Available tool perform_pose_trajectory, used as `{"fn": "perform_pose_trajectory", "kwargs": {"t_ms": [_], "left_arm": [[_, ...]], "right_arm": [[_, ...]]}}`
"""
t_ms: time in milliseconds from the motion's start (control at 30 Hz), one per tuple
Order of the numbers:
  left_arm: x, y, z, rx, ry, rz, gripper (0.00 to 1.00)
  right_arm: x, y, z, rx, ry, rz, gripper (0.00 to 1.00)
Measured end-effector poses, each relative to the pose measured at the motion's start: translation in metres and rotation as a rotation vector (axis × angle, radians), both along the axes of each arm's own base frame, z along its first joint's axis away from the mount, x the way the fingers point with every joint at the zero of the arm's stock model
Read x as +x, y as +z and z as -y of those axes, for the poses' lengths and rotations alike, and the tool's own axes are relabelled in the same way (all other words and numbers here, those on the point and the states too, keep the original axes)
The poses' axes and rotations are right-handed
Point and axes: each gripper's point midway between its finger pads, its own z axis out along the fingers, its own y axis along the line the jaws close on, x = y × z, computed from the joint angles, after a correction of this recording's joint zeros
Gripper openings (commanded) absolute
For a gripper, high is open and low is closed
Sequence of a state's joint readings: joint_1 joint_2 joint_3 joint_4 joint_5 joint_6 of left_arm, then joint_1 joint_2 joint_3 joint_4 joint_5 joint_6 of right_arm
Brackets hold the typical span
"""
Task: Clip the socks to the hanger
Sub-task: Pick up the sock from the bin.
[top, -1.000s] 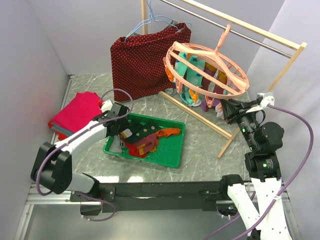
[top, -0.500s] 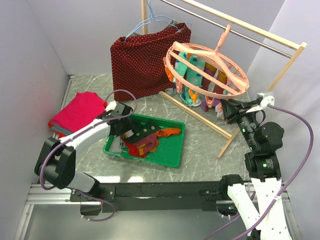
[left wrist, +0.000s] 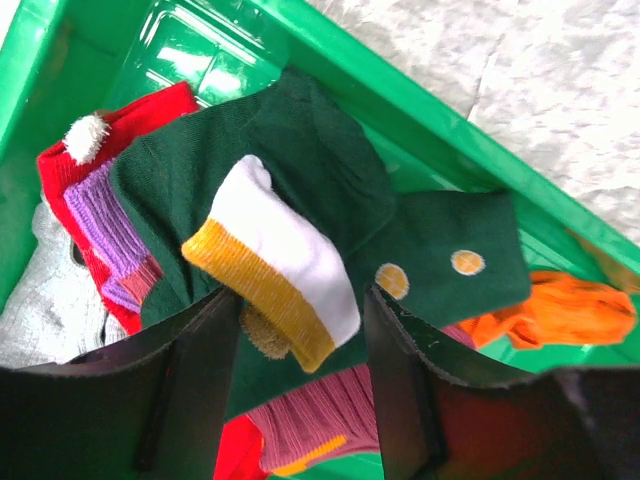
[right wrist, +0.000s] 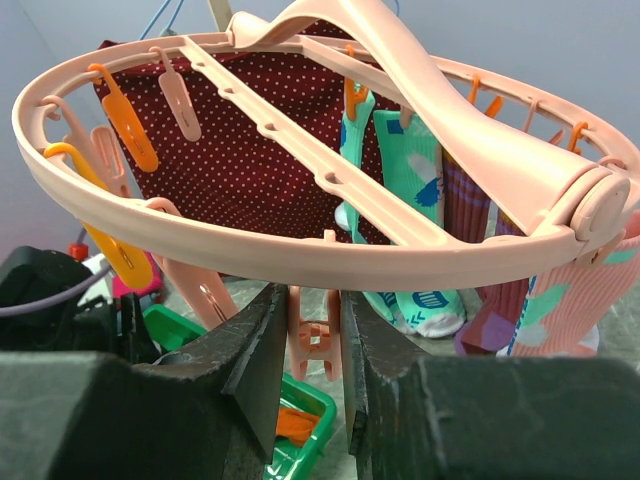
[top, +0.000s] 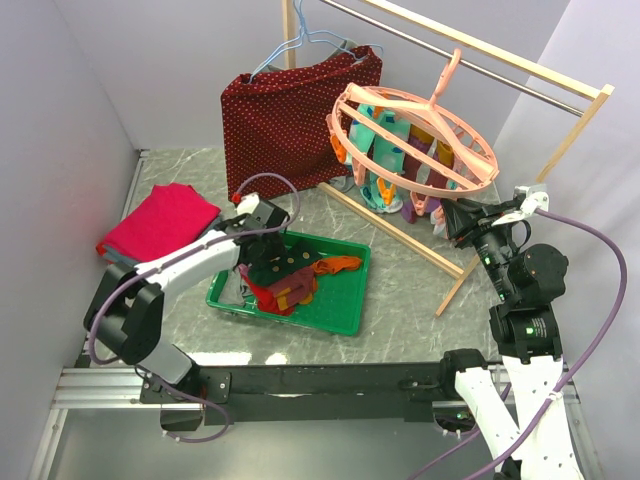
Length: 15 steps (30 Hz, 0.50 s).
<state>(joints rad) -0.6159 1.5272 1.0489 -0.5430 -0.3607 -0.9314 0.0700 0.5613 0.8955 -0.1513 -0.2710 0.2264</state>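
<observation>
The socks [top: 290, 280] lie heaped in a green tray [top: 340, 315]. In the left wrist view I see a dark green sock with yellow dots [left wrist: 300, 150], a white sock with a yellow cuff [left wrist: 280, 240], a red one [left wrist: 140, 115], a purple striped one [left wrist: 105, 215], an orange one [left wrist: 565, 305] and a grey one [left wrist: 40, 300]. My left gripper [top: 262, 240] hovers low over the heap, open, its fingers either side of the white sock [left wrist: 302, 295]. The salmon-pink hanger [top: 415, 140] hangs from the rack. My right gripper [right wrist: 313, 300] is shut on one of its dangling clip pegs [right wrist: 315, 335].
A dark-red dotted cloth [top: 290, 120] hangs on a light-blue wire hanger [top: 300, 45] at the back. Folded pink-red cloth [top: 160, 220] lies at the left. The wooden rack's floor bar [top: 400, 235] runs past the tray. Teal socks [right wrist: 410, 170] hang clipped to the pink hanger.
My left gripper has slid right along the tray over the sock heap, and its jaws have narrowed a little. The right arm has not moved.
</observation>
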Motion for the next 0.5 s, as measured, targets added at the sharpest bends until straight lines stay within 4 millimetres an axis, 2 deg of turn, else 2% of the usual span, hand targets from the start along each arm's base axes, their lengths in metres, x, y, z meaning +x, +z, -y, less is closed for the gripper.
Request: {"fn": "perform_pose_trajectory", "kwargs": {"t_ms": [133,233,267,367,500], "left_arm": [[0.000,-0.008,-0.001,0.022,-0.004,-0.017,0.49],[0.003,-0.008,-0.001,0.034,-0.003,-0.014,0.35],[0.006,-0.007,-0.002,0.041,-0.003,-0.006,0.25],[0.011,0.001,-0.002,0.057,-0.002,0.019,0.11],[0.018,0.019,-0.001,0.113,-0.026,0.064,0.02]], "right_arm": [[0.000,0.000,0.000,0.000,0.000,0.000,0.00],[0.000,0.000,0.000,0.000,0.000,0.000,0.00],[0.000,0.000,0.000,0.000,0.000,0.000,0.00],[0.000,0.000,0.000,0.000,0.000,0.000,0.00],[0.000,0.000,0.000,0.000,0.000,-0.001,0.00]]}}
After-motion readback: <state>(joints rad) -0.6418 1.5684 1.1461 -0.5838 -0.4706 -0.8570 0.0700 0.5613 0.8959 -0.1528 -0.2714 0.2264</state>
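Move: The sock's white-and-yellow part lies right under my open left fingers, about 2 cm ahead, 1 cm left and 2 cm down. The dotted green sock is some 6 cm to my right and 1 cm back, the red cuff with the pompom about 6 cm left and 2 cm ahead, and the orange sock roughly 17 cm right and 1 cm back. From my right hand, that white-and-yellow part is about 40 cm left, 8 cm ahead and 32 cm below. With my left hand I dip about 1 cm onto the white-and-yellow cloth, close my fingers nearly shut to pinch its yellow band, and start drawing it up while they are still closing. I rise nearly 3 cm from the lowest point and ease some 2 cm forward, with a slight tilt of the wrist. ##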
